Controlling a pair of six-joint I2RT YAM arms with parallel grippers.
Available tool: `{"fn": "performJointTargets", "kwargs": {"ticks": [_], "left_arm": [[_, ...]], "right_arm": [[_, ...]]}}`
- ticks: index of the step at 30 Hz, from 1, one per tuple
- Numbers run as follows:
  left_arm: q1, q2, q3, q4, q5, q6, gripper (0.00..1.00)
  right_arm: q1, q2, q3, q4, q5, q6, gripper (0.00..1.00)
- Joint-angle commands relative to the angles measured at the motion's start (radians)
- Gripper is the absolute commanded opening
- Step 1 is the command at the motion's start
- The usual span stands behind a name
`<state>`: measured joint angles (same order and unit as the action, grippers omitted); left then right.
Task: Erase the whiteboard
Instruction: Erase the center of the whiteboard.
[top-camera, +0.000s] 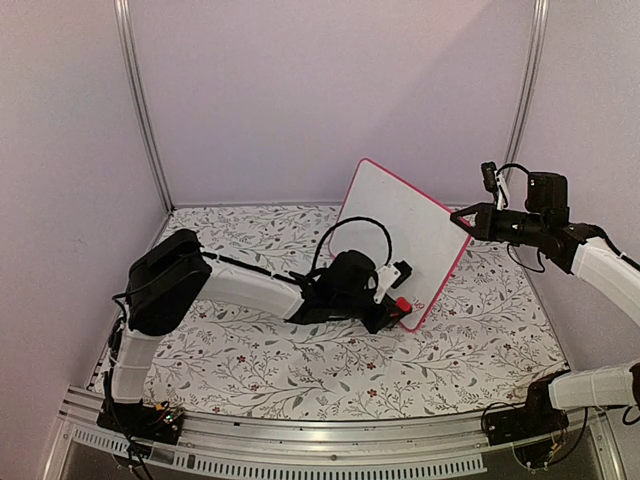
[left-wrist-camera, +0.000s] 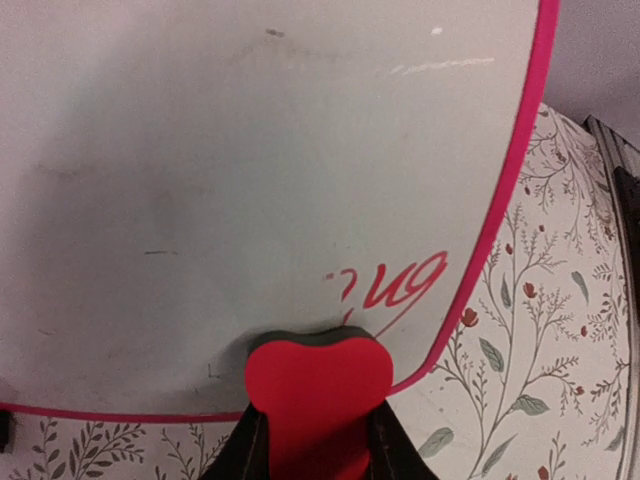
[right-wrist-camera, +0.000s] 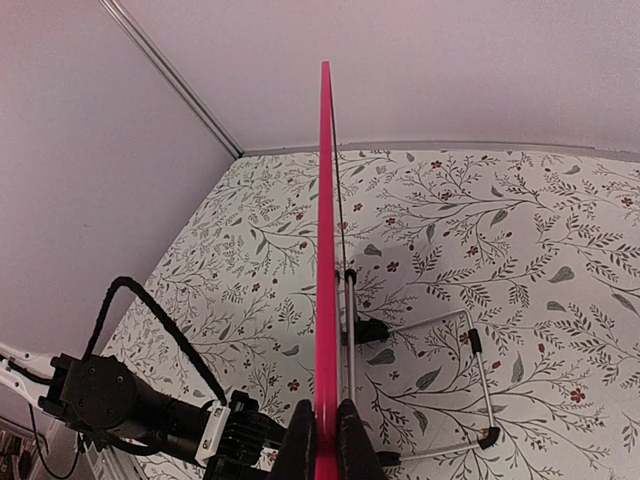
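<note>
The whiteboard (top-camera: 405, 232) stands tilted on the floral table, white with a thin red-pink frame. Red handwriting (left-wrist-camera: 395, 285) shows near its lower corner in the left wrist view. My left gripper (top-camera: 398, 304) is shut on a red eraser (left-wrist-camera: 318, 385), whose dark felt edge presses against the board just below the writing. My right gripper (top-camera: 462, 219) is shut on the whiteboard's right edge; in the right wrist view the frame (right-wrist-camera: 325, 300) runs edge-on between the two fingers (right-wrist-camera: 303, 440).
A wire stand (right-wrist-camera: 470, 370) with black feet props the board from behind. The left arm's black cable (top-camera: 352, 232) loops in front of the board. Metal corner posts (top-camera: 140, 100) and pale walls enclose the floral tabletop (top-camera: 250, 350).
</note>
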<state>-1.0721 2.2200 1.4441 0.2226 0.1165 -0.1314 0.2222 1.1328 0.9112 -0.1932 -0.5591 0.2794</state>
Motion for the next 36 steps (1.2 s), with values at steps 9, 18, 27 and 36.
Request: {"fn": "performJointTargets", "kwargs": {"ticks": [9, 18, 27, 36], "left_arm": [[-0.014, 0.004, 0.128, 0.063, -0.015, 0.038, 0.00], [-0.013, 0.035, 0.234, 0.021, -0.007, 0.049, 0.00], [-0.013, 0.035, 0.204, 0.015, -0.007, 0.036, 0.00], [-0.013, 0.029, -0.023, 0.040, -0.035, 0.001, 0.00]], "right_arm": [[0.032, 0.028, -0.031, -0.145, -0.072, 0.012, 0.00], [0.032, 0.041, 0.002, -0.161, -0.076, 0.004, 0.00], [0.032, 0.042, 0.001, -0.163, -0.082, 0.000, 0.00], [0.032, 0.028, -0.032, -0.150, -0.072, 0.002, 0.00]]}}
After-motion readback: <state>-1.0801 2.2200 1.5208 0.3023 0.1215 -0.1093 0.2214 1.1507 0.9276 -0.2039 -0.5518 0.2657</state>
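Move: The last red letters lie on the whiteboard about 5 cm to the right of my left hand, 2 cm ahead and 2 cm up; that hand holds the red eraser on the board. The board's lower corner is some 3 cm right of it, 1 cm back and 5 cm below. My right hand's grip on the top-right corner is about 15 cm right, 7 cm ahead and 20 cm above. From my right hand, the letters lie roughly 10 cm left, 5 cm back and 18 cm down. I sweep the eraser up the board with my left hand, slowly at first and then faster, rising some 8 cm and drifting about 4 cm right towards the pink right edge, then start back down by about 3 cm. My fingertips tilt up roughly 10 degrees, still gripping the eraser against the surface, while my right hand keeps the board's corner pinched, nearly still. ##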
